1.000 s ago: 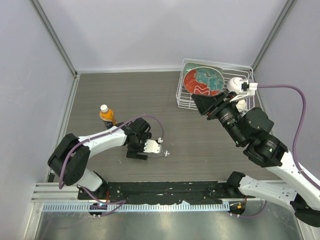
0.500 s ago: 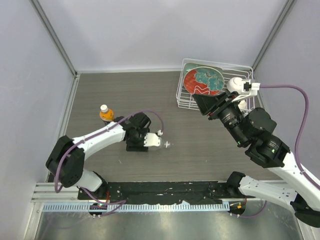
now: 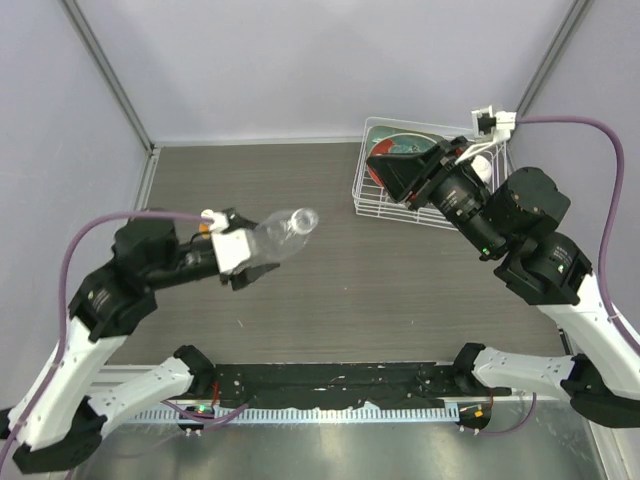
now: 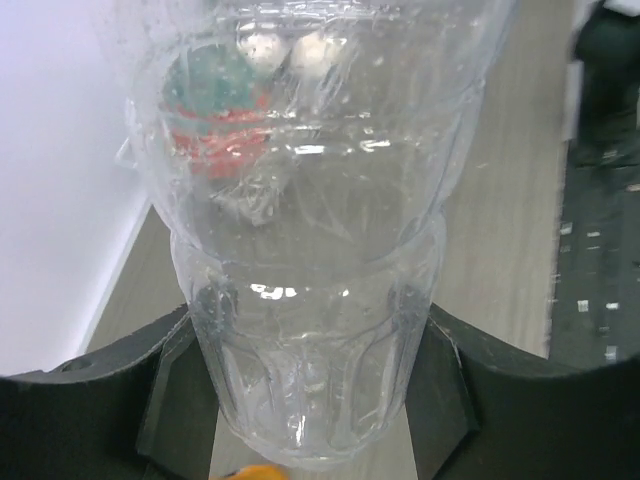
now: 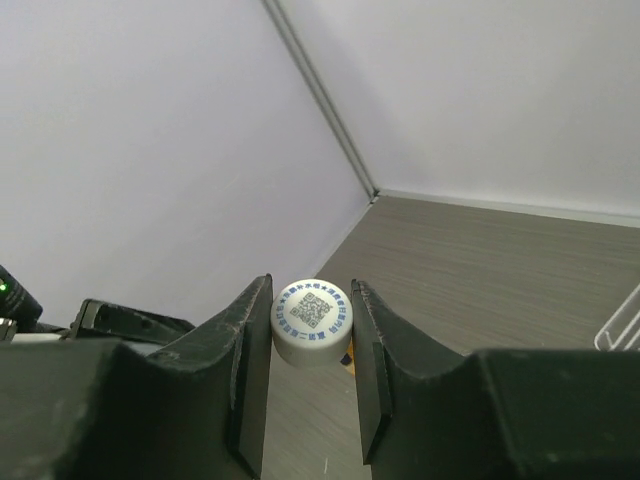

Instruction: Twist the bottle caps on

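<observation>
My left gripper (image 3: 243, 256) is shut on the base of the clear bottle (image 3: 283, 231) and holds it in the air, with its open mouth pointing up and to the right. In the left wrist view the bottle (image 4: 310, 250) fills the frame between the black fingers (image 4: 452, 400). My right gripper (image 3: 385, 172) is raised over the wire rack and is shut on a white cap (image 5: 311, 320) with blue print. The cap sits squarely between the pads. The orange bottle is hidden under the left arm in the top view. Only an orange sliver (image 4: 252, 471) and a bit of the cream cap show.
A white wire rack (image 3: 432, 216) stands at the back right, holding a red-and-teal plate (image 3: 380, 166) and a white ball (image 3: 483, 166). Grey walls close in the wooden table (image 3: 380, 280) on three sides. A black rail (image 3: 330, 385) runs along the near edge.
My left arm has lifted the clear bottle off the table and drawn it up and to the left. My right arm has risen, and its gripper has moved back over the rack.
</observation>
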### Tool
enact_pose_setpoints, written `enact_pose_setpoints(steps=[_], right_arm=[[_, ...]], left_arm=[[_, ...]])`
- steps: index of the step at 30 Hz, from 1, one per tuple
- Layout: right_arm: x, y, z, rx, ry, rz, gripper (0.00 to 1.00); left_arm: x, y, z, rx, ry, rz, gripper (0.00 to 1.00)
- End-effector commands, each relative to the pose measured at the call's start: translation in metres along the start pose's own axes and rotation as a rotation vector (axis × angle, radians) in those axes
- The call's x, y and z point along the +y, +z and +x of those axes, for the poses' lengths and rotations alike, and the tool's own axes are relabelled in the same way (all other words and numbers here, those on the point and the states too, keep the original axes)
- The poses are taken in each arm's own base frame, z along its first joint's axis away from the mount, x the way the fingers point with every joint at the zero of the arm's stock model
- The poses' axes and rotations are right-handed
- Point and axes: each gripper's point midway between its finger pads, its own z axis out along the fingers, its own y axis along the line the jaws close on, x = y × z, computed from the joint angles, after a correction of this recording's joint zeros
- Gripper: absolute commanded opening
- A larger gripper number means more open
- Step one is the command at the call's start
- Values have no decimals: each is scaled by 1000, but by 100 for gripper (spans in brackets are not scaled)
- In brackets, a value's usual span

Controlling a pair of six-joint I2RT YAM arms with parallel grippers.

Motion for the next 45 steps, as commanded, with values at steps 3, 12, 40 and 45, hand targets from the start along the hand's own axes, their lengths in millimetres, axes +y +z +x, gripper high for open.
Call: enact_pose_setpoints(steps=[3, 12, 40, 45], right_arm=[[51, 5, 5, 144, -85, -237, 1], [107, 10, 19, 205, -38, -544, 1], [124, 19, 65, 297, -88, -702, 1], [119, 25, 67, 301, -134, -676, 1]], left_arm=[[-64, -3, -22, -341, -223, 198, 43], [-66, 21, -25, -475, -379, 238, 24], [-65, 39, -2, -460, -525, 201, 20], [-70, 39, 0, -448, -534, 225, 20]])
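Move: The left hand grips the clear bottle low down. The cap in the right hand's fingers lies about 21 cm to the left hand's right, 2 cm ahead and 15 cm higher. From the right hand, the tilted clear bottle's mouth is some 14 cm left, 8 cm back and 4 cm below. The orange bottle stands about 16 cm ahead of the left hand, 18 cm to its left and 29 cm below it. Both grips hold, the right still pinching the cap and the left the clear bottle. The right hand carries the cap about 13 cm left and half as far back to just short of the mouth, swinging some 40 degrees counter-clockwise; cap-to-mouth contact can't be made out. The left draws back and down, then goes right, rolling the clear bottle upright and easing slightly forward. ##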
